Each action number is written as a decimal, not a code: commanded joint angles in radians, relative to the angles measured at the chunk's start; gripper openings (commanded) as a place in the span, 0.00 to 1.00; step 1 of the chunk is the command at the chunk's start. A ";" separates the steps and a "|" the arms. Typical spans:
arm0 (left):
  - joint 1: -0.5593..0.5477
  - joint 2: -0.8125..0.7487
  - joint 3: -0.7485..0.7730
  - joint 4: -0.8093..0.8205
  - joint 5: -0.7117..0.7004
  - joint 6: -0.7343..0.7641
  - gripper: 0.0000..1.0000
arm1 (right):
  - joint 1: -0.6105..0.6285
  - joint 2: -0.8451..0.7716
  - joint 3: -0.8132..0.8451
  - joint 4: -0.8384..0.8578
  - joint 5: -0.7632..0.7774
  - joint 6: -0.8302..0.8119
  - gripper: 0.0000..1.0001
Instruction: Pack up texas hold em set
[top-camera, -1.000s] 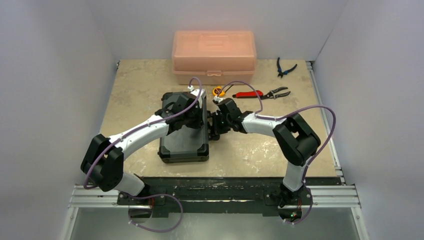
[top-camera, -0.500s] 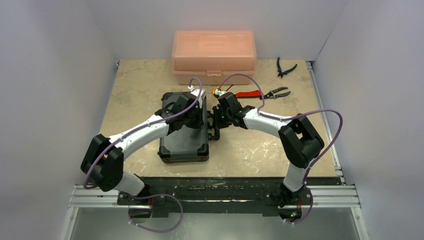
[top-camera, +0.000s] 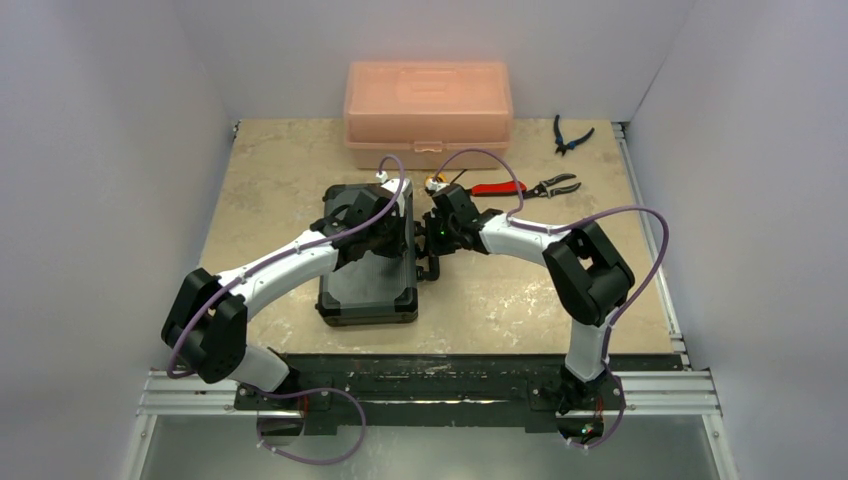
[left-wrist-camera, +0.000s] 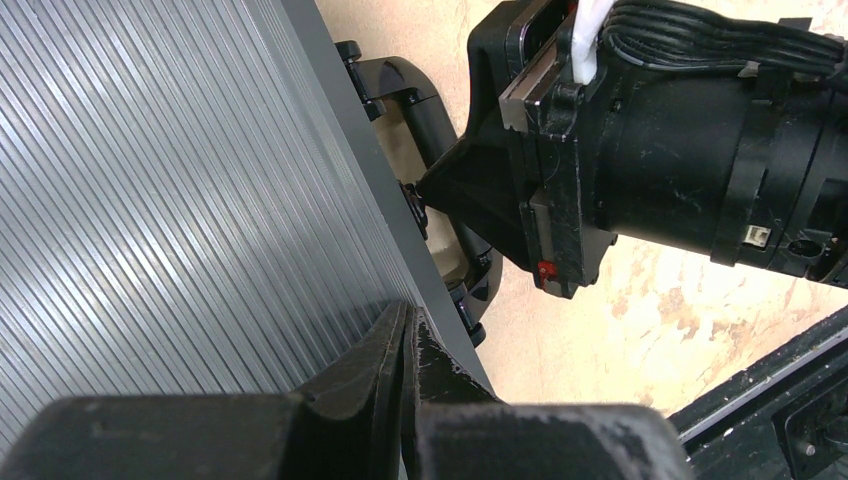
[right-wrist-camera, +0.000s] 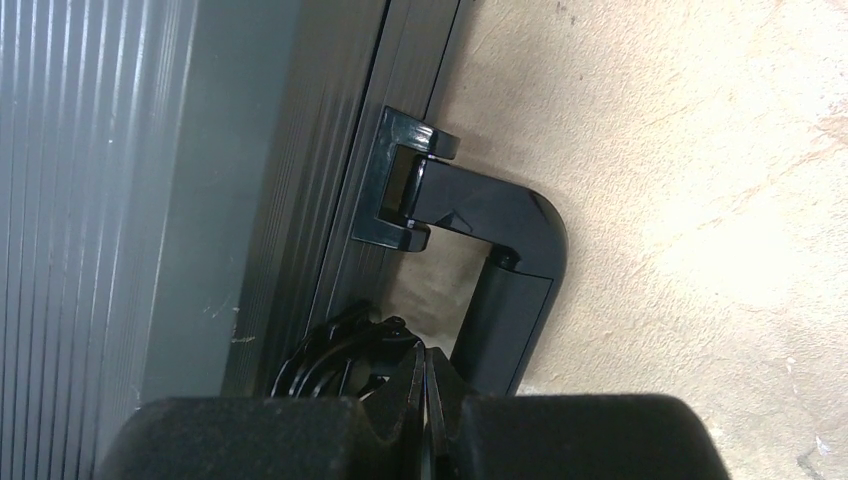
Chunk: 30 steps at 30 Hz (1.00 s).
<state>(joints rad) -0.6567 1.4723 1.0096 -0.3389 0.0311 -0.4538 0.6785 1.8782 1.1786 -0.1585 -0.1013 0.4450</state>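
Observation:
The texas hold em set's black case (top-camera: 365, 285) lies closed on the table, its ribbed grey lid (left-wrist-camera: 150, 200) facing up; the chips, cards and dice are hidden. My left gripper (top-camera: 395, 238) is shut, its tips (left-wrist-camera: 408, 320) resting on the lid near the right edge. My right gripper (top-camera: 428, 245) is shut beside the case's right side. In the right wrist view its tips (right-wrist-camera: 424, 360) touch a black latch (right-wrist-camera: 345, 350), just left of the case's handle (right-wrist-camera: 505, 260). The handle (left-wrist-camera: 440, 130) lies flat on the table.
A translucent orange plastic box (top-camera: 428, 112) stands at the back. Red-handled pliers (top-camera: 520, 186) and a small yellow object (top-camera: 436, 182) lie behind the right wrist. Blue-handled pliers (top-camera: 568, 135) lie at the back right. White walls close in both sides.
The right wrist has shifted slightly left and toward the back along the case's handle side, and its elbow has swung. The left arm and the case have not moved.

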 joint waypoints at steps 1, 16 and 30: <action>-0.041 0.045 -0.048 -0.097 0.091 -0.020 0.00 | 0.007 0.011 -0.026 0.045 -0.018 -0.004 0.05; -0.043 0.005 -0.058 -0.115 0.061 -0.018 0.00 | 0.009 -0.010 -0.077 0.069 -0.016 -0.006 0.12; -0.043 -0.219 -0.029 -0.214 -0.028 0.048 0.44 | 0.010 -0.247 -0.041 -0.007 0.072 -0.033 0.44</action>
<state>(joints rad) -0.7002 1.3533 0.9829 -0.4988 0.0216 -0.4400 0.6880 1.7367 1.1152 -0.1482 -0.0715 0.4362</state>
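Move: My left fingers are shut on the case lid, near its right edge. The latch is about 3 cm ahead of them, 3 cm to the right and 6 cm down; the case's middle is some 7 cm to their left and 1 cm ahead. My nearly shut right fingertips are at the latch, roughly 1 cm to their left and level. The handle's middle is about 2 cm to their right, level with them, and the tape measure 13 cm ahead and 2 cm right. I keep my right fingertips at the latch a moment longer, tipping them only slightly, then rise about 4 cm off it, drifting back a touch as the fingers part to under half open. My left hand keeps its shut fingers on the lid, then draws back about 4 cm and a little left along the right edge towards my base, opening about as far. ##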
